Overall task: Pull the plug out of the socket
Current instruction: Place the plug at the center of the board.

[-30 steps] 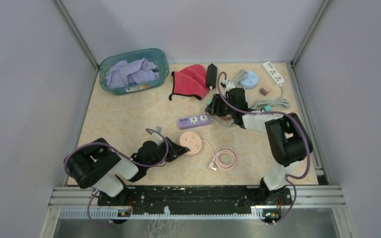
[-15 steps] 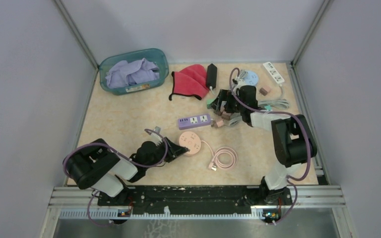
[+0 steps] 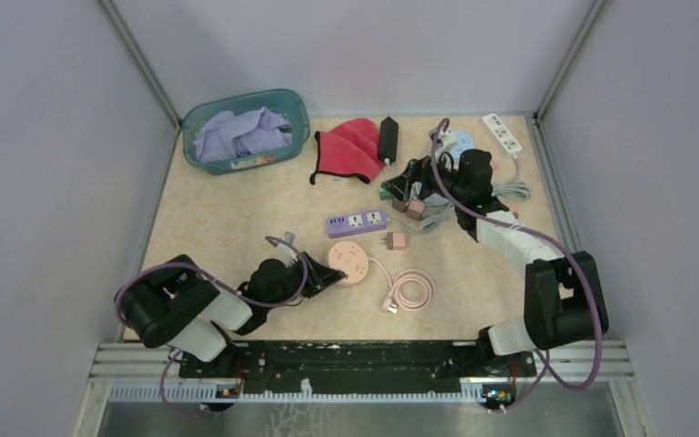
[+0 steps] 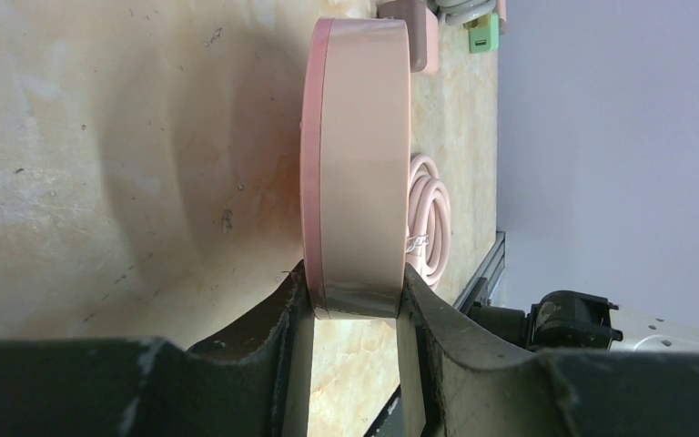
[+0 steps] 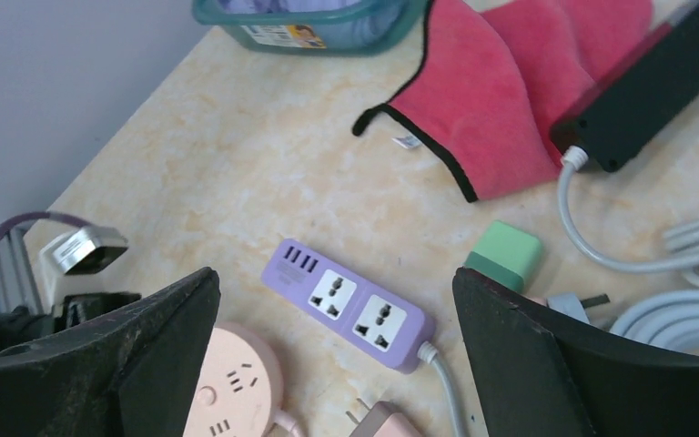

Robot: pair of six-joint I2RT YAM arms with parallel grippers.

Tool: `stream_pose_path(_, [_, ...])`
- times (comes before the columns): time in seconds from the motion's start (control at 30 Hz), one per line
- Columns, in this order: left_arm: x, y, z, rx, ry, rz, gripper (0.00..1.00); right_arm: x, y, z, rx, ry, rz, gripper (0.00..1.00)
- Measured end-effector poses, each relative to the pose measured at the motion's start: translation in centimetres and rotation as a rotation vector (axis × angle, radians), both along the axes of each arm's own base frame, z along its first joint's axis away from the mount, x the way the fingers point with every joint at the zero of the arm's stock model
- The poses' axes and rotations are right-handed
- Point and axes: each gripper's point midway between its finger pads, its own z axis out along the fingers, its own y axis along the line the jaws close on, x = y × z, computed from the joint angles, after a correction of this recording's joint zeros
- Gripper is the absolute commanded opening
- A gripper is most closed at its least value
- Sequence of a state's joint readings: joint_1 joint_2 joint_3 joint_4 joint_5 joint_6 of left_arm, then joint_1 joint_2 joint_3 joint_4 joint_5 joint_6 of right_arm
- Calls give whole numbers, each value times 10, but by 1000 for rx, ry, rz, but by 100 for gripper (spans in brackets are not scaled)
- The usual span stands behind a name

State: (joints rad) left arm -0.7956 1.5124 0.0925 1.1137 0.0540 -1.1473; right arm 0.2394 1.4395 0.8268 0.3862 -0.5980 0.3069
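The round pink socket (image 3: 352, 262) is held just above the table, and my left gripper (image 3: 328, 270) is shut on its rim. In the left wrist view the socket (image 4: 364, 155) stands edge-on between my fingers (image 4: 355, 300). The pink plug (image 3: 395, 240) lies loose on the table with bare prongs, apart from the socket; its pink cable coil (image 3: 411, 289) rests beside it. My right gripper (image 3: 410, 187) hovers open and empty farther back. The right wrist view shows the plug (image 5: 387, 421) and socket (image 5: 232, 387) below my open gripper (image 5: 335, 273).
A purple power strip (image 3: 357, 222) lies between the arms. At the back are a red cloth (image 3: 350, 146), a black power strip (image 3: 388, 137), a teal basket (image 3: 246, 132) of cloths, a white strip (image 3: 502, 133), grey cables (image 3: 510, 191) and a green adapter (image 5: 505, 257).
My right gripper opened and let the pink plug drop onto the table near the purple strip, then rose almost straight up. The left gripper has kept its hold on the socket.
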Motion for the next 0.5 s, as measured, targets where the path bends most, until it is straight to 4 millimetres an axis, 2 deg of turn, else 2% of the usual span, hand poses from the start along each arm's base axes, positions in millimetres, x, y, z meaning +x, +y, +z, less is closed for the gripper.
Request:
stream_pose_path(0.3, [0, 1, 2, 23, -37, -16, 0, -60, 12, 52, -56, -269, 291, 99])
stream_pose_path(0.5, [-1, 4, 3, 44, -64, -22, 0, -86, 19, 41, -40, -260, 436, 99])
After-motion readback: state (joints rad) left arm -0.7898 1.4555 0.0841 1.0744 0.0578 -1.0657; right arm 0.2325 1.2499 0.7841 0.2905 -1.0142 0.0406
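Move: The round pink socket, still pinched at its rim by the left gripper, has its middle about 3 cm ahead of the left hand, 4 cm to its right and 1 cm below. From the empty right hand it lies roughly 13 cm back, 13 cm left and 15 cm down. The loose pink plug is about 6 cm back, straight below otherwise, 18 cm down. At that same depth are the purple strip, 1 cm back and 11 cm left, and the green plug, 9 cm ahead and 3 cm left. Draw the open, empty right gripper back about 9 cm and a little left, away from the green plug and over the loose pink plug. Lift it some 5 cm on the way, then let it sink slightly; swing the fingers about 25 degrees counter-clockwise towards the round socket and tip them up until nearly level. Keep the left gripper's hold on the socket, easing its tips up barely 5 degrees. ##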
